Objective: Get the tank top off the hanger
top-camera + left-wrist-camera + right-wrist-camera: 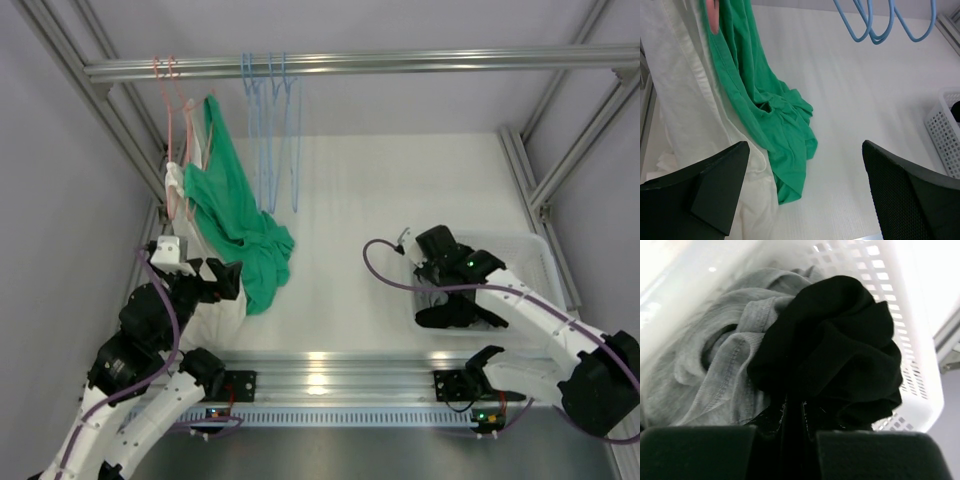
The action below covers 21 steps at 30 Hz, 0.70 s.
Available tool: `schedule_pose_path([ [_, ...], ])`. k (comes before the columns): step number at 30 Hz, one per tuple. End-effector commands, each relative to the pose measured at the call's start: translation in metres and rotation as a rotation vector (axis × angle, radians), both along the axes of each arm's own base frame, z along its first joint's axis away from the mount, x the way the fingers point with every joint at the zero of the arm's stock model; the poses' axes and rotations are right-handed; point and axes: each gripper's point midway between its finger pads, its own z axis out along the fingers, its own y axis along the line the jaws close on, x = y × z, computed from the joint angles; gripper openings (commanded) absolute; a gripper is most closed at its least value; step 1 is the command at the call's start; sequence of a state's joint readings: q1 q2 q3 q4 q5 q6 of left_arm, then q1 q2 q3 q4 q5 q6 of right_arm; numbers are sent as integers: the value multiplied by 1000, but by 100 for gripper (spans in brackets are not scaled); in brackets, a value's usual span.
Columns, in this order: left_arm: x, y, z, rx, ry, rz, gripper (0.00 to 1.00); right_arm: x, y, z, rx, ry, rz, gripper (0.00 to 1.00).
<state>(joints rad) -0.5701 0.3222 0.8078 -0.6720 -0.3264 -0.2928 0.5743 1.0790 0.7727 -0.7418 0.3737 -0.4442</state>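
Observation:
A green tank top (pixel 240 215) hangs from a pink hanger (pixel 175 110) on the rail at the back left. Its lower part lies bunched on the table (pixel 770 120), and the pink hanger (pixel 713 17) shows at its strap. My left gripper (pixel 200 270) stands wide open just in front of its hem, with nothing between the fingers (pixel 805 150). My right gripper (pixel 450 312) is over the white basket (pixel 540 262), shut (pixel 790 432) on a black garment (pixel 840 340).
A white garment (pixel 685 100) hangs beside the green one, against my left finger. Several empty blue hangers (pixel 275 120) hang from the metal rail (pixel 350 65). A grey garment (pixel 710 375) lies in the basket. Frame posts stand at both sides.

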Motion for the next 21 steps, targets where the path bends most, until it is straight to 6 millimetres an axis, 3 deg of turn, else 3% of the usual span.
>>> schedule_pose_path([
  [1,0,-3,16,-35,-63,-16,99,-14,12,-14,76,100,51,0],
  [4,0,-4,16,-36,-64,-21,99,-17,11,-22,64,130,52,0],
  [6,0,-4,17,-39,-65,-22,99,-14,8,-19,52,111,25,16],
  [11,0,-4,17,-40,-66,-25,99,2,-7,20,22,-43,-59,39],
  [12,0,-5,16,-37,-64,-25,99,3,-8,27,31,-71,-62,40],
  [17,1,-4,16,-35,-63,-21,99,12,-5,71,109,-201,-74,59],
  [21,2,-3,16,-38,-60,-9,99,13,4,107,217,-282,-57,63],
])
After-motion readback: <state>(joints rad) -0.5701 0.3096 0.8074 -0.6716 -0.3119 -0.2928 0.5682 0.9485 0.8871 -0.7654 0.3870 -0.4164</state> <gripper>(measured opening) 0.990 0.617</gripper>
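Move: In the basket's left half, the black tank top is held in the right hand's shut fingers, its bulk about 4 cm below them and level with them ahead and sideways. The grey garment lies some 4 cm to this hand's left, 2 cm back and 5 cm down; the basket's middle is roughly 8 cm to its right, level ahead and 6 cm down. From the left hand the tank top is about 48 cm right, 4 cm ahead and 21 cm lower. Settling about 1 cm farther down into the basket, the right hand opens its fingers to a bit over half and lets go of the black tank top. It then lifts away with quickening speed, ending some 7 cm above where it began, the fingertips tilting up and forward by about 15 degrees as it climbs. ##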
